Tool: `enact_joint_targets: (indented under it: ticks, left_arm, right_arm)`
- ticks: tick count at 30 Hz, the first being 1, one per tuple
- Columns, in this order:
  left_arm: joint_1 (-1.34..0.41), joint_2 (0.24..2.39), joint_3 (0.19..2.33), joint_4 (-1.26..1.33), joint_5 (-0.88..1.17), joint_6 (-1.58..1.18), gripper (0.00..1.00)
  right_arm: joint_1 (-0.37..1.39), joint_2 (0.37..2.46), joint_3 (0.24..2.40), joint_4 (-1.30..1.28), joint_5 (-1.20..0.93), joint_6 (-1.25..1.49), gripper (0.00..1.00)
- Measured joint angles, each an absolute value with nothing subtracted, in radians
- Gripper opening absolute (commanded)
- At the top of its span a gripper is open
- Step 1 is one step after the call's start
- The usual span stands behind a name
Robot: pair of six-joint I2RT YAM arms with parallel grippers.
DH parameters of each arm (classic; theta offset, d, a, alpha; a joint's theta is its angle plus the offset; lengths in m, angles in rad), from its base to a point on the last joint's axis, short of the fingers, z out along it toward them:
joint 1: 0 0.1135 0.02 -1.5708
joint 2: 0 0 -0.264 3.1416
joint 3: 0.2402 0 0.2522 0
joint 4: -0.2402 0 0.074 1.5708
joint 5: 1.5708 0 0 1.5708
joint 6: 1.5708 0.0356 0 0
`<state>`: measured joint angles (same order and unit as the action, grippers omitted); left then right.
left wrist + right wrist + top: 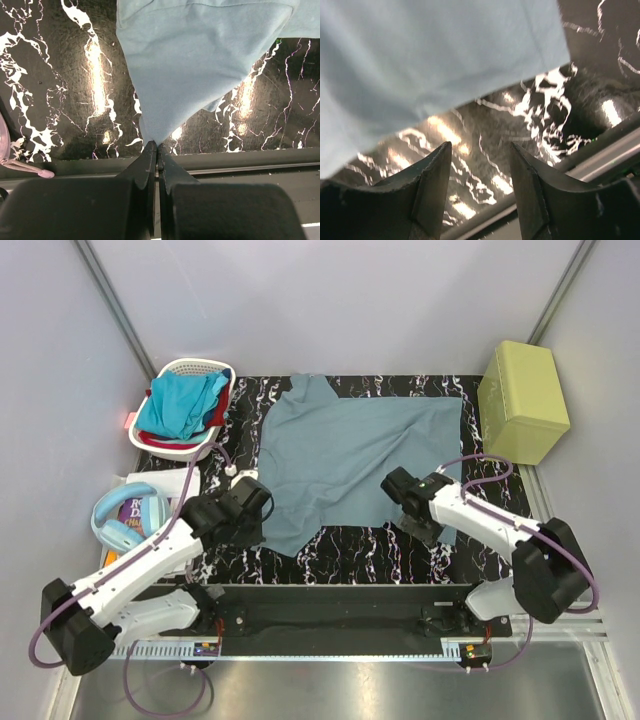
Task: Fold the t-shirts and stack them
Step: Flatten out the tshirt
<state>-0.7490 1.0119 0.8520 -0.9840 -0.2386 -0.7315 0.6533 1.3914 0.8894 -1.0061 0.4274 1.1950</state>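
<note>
The grey-blue t-shirt (350,455) lies spread and wrinkled across the black marbled table (400,550). My left gripper (262,515) is shut on its near left corner, and in the left wrist view the cloth (200,65) rises to a point pinched at the gripper (157,145). At the shirt's near right edge my right gripper (392,488) is open. In the right wrist view that gripper (480,147) has only bare table between its fingers, with the shirt's hem (430,60) just beyond. A turquoise t-shirt (180,405) with red cloth (222,412) beside it fills the white basket (185,362).
A yellow-green box (523,400) stands at the back right corner. Blue headphones (125,520) rest on a book at the left edge, beside my left arm. A metal rail (250,167) runs along the table's near edge.
</note>
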Motion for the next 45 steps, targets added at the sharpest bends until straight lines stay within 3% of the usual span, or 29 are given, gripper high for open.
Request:
enact_joint_targets:
  ticks: [13, 27, 39, 45]
  left_arm:
    - [-0.749, 1.045, 0.858, -0.958, -0.239, -0.714, 0.0]
    - [-0.749, 1.076, 0.869, -0.935, -0.238, -0.689, 0.0]
    - [-0.749, 1.108, 0.881, -0.922, -0.233, -0.683, 0.0]
    - [-0.749, 1.136, 0.89, -0.91, -0.22, -0.677, 0.0]
  right_arm:
    - [0.489, 1.475, 0.859, -0.898, 0.395, 1.133, 0.56]
    - [0.483, 1.525, 0.828, -0.849, 0.372, 1.129, 0.56]
    - [0.482, 1.385, 0.817, -0.907, 0.415, 1.135, 0.56]
    - [0.475, 1.416, 0.814, -0.94, 0.452, 1.159, 0.54]
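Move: The t-shirt's near right corner lies some 5 cm to the right of the open right gripper, about 2 cm nearer the base and 5 cm below; from the left hand it is roughly 40 cm to the right, level and 11 cm lower. From the right hand, the step in the near hem is about 9 cm left, level with it, and the table's near edge 12 cm straight back. The left hand already holds the near left corner up. The shirt's near right corner draws the open right hand: it goes forward and right about 3 cm, drops some 4 cm beside the hem, pauses low, lifts about 3 cm and shifts right 2 cm, starting to sink again, fingers still open and wrist turned slightly clockwise. The shirt's raised left corner stays pinched in the left hand, which eases forward and right by 2.5 cm. ##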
